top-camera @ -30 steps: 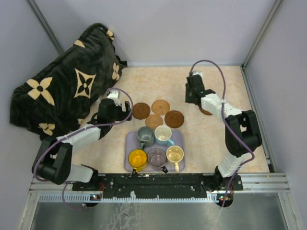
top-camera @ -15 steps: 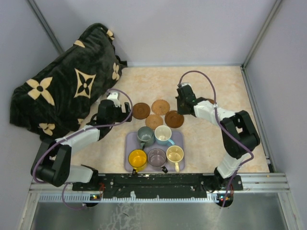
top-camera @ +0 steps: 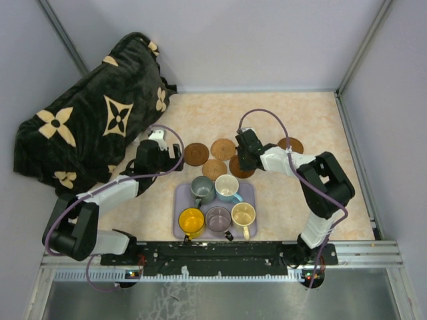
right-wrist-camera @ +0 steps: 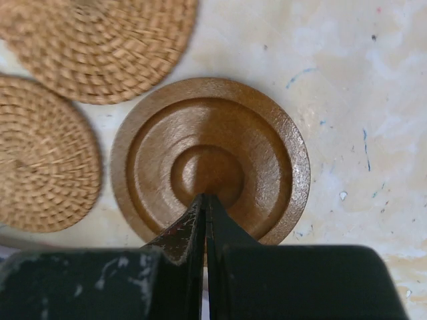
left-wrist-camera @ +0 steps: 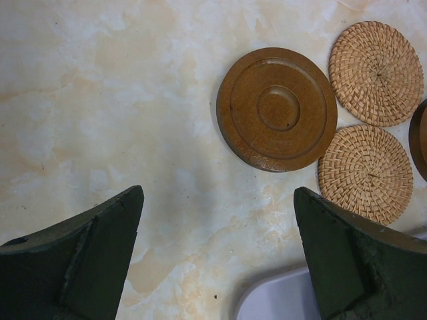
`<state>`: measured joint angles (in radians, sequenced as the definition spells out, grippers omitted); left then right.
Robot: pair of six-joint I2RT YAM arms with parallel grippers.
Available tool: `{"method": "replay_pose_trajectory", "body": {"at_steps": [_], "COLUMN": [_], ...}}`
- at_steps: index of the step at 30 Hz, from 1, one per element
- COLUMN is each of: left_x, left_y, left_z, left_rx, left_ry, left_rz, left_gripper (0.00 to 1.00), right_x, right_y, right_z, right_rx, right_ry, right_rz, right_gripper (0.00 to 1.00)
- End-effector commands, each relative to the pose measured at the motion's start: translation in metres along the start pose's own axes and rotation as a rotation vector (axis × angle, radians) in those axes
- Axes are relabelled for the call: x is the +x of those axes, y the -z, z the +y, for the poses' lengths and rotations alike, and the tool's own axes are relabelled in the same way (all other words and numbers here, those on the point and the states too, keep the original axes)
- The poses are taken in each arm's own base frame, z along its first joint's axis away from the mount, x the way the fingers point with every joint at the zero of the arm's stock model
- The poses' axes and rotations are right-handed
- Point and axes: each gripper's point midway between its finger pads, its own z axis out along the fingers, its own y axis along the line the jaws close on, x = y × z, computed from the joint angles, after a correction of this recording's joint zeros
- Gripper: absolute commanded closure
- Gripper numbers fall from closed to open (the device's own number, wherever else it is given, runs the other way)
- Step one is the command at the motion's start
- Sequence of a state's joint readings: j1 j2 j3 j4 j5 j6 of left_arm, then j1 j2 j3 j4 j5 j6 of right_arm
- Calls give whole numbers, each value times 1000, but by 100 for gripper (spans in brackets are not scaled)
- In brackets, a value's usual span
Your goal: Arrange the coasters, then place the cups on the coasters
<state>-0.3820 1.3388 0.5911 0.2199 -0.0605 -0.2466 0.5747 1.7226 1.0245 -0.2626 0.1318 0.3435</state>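
Observation:
Four coasters cluster mid-table: a dark wooden one (top-camera: 196,154) (left-wrist-camera: 276,109), two woven ones (top-camera: 223,149) (top-camera: 214,169), and a second dark wooden one (top-camera: 244,169) (right-wrist-camera: 210,163). A fifth coaster (top-camera: 290,145) lies apart to the right. My right gripper (top-camera: 241,159) (right-wrist-camera: 205,197) is shut with nothing in it, its tips over the centre of that second wooden coaster. My left gripper (top-camera: 175,159) (left-wrist-camera: 219,197) hangs open over bare table, left of the first wooden coaster. The yellow (top-camera: 191,221), grey-green (top-camera: 202,189), purple-grey (top-camera: 218,219), cream (top-camera: 243,215) and blue (top-camera: 227,188) cups stand on the tray.
The lavender tray (top-camera: 249,194) sits near the front edge, its corner (left-wrist-camera: 267,303) just below my left fingers. A black cushion with beige flowers (top-camera: 93,113) fills the back left. Grey walls close in the table on three sides.
My right arm swung left from the far right coaster to the dark wooden one by the cluster, and its jaws shut. The left arm stayed put.

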Motion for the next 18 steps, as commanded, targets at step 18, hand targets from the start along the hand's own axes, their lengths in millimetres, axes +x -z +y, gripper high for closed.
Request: {"method": "replay_pose_trajectory", "body": {"at_steps": [18], "left_x": [7], "left_y": [-1], "left_z": [7], "left_rx": [-35], "left_ry": [-25], "left_rz": [16], "left_gripper": [0], "right_x": [-16], "right_y": [-35], "right_z": [-102], "right_rx": [326], "right_ry": [-173], "right_rz": [47], "right_gripper": [100]}}
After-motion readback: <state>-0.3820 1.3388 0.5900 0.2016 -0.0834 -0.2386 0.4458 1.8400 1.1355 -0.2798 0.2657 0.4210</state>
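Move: The brown coaster to be dragged lies right under the right hand's shut fingers, its middle about 1 cm ahead and 2 cm below. Level with this hand, the nearer woven coaster is some 8 cm to the left. The farther woven coaster is about 6 cm ahead and 6 cm left, and the blue-handled cup about 6 cm back and 5 cm left. From the left hand, the brown coaster is roughly 18 cm right, 2 cm back and 7 cm down. Onto the brown coaster the right hand's closed fingertips sink about 1 cm, then drag it forward and to the right, away from the woven pair; the hand goes some 5 cm each way. It starts mostly forward, then swings increasingly right, the wrist turning about 15 degrees clockwise, and the tips are still on the coaster near its middle. ##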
